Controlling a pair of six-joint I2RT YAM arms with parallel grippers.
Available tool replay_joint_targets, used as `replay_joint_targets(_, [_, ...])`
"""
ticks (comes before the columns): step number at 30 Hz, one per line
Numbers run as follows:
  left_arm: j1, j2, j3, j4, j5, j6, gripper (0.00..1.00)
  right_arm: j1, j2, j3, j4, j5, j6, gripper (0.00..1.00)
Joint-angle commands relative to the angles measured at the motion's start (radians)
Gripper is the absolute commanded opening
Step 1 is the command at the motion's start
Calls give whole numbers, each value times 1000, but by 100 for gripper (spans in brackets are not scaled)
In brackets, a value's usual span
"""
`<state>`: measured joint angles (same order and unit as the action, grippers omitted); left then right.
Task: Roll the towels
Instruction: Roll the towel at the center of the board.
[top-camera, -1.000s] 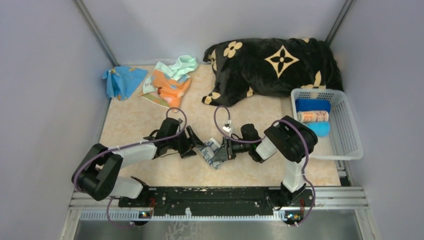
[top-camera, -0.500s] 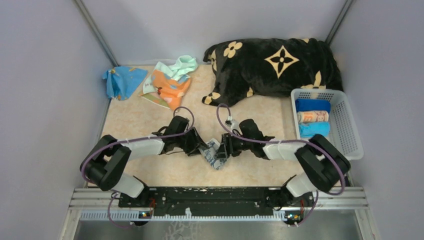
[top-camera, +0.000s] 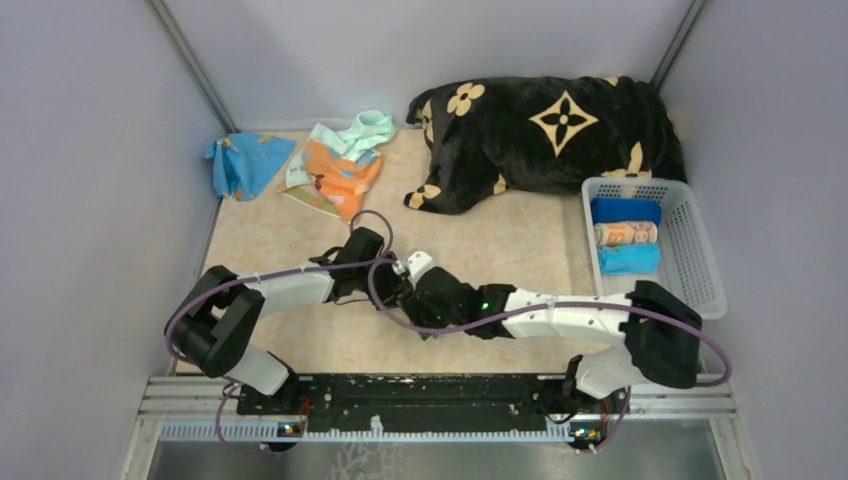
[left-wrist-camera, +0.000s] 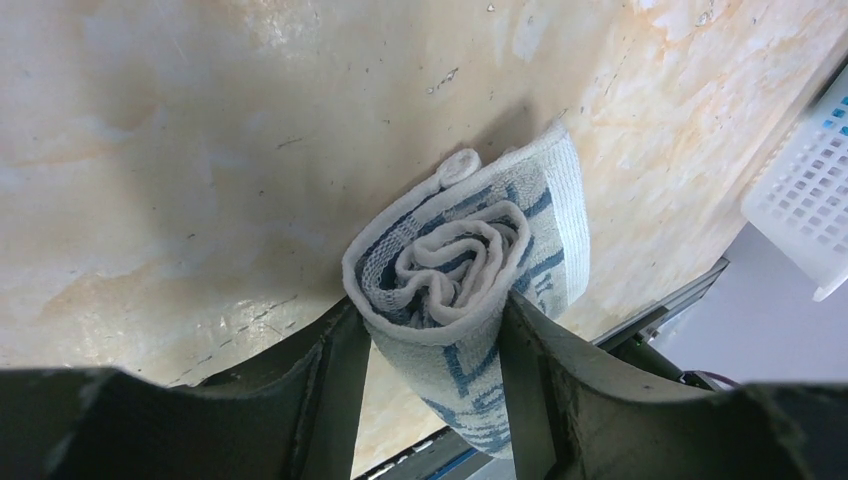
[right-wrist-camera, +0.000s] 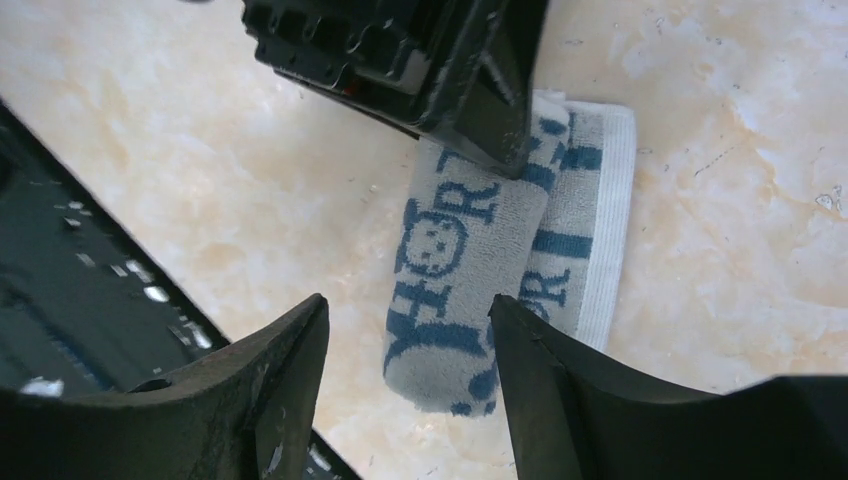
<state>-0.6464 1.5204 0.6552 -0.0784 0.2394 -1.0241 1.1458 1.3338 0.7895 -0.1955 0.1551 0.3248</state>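
Note:
A grey-blue patterned towel (left-wrist-camera: 470, 240), rolled up, lies on the table near the front edge. My left gripper (left-wrist-camera: 430, 310) is shut on one end of the roll, with both fingers pressed against its sides. From above, my right gripper (right-wrist-camera: 405, 310) hangs open over the other end of the roll (right-wrist-camera: 450, 290), one finger to its left and the other over its right side. In the top view both grippers meet at the table's middle front, left (top-camera: 396, 288) and right (top-camera: 418, 295), and hide the roll. Loose mint green (top-camera: 367, 128) and orange (top-camera: 340, 175) towels lie at the back left.
A crumpled blue cloth (top-camera: 245, 160) lies in the back left corner. The big black flower-print blanket (top-camera: 550, 130) fills the back right. A white basket (top-camera: 703, 270) on the right holds three rolled towels (top-camera: 625, 234). The right arm stretches across the front.
The right gripper has risen and turned over the roll and its jaws have opened wider. The left gripper has narrowed onto the roll's end.

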Motion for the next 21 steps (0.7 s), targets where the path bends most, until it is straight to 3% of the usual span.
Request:
replay_joint_targets(1, [-4, 53, -18, -85, -88, 23, 56, 101, 123, 96, -69, 260, -66, 61])
replay_joint_targets(12, [-1, 41, -21, -87, -92, 25, 63, 142, 394, 150, -116, 343, -118, 57])
replay_joint_targets(18, [42, -38, -55, -82, -82, 26, 75, 34, 381, 104, -55, 57, -141, 35])
replay_joint_targets(21, [86, -116, -109, -36, -51, 21, 83, -51, 330, 63, 13, -177, -146, 31])
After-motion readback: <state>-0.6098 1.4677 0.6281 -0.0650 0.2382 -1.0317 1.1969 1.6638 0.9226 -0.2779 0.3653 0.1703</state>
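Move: The rolled towel's middle is about 3 cm ahead of the right hand, 2 cm to its left and 7 cm below. The towel's loose end lies about 6 cm straight ahead of the right hand, 9 cm down. The left gripper, still pinching the roll's left end, is some 6 cm ahead and 6 cm left of the right hand; the roll's middle is 3 cm behind it and 3 cm to its right. From the right hand, the orange towel is about 26 cm ahead, 17 cm left. Drop the right gripper about 7 cm onto the near end of the rolled towel, tipping the fingers some 25 degrees steeper, then ease it forward 2 to 3 cm as it closes and pinches the roll. Keep the left grip until the right comes down, then open the left fingers and begin backing off about 1 cm up, left and forward. ##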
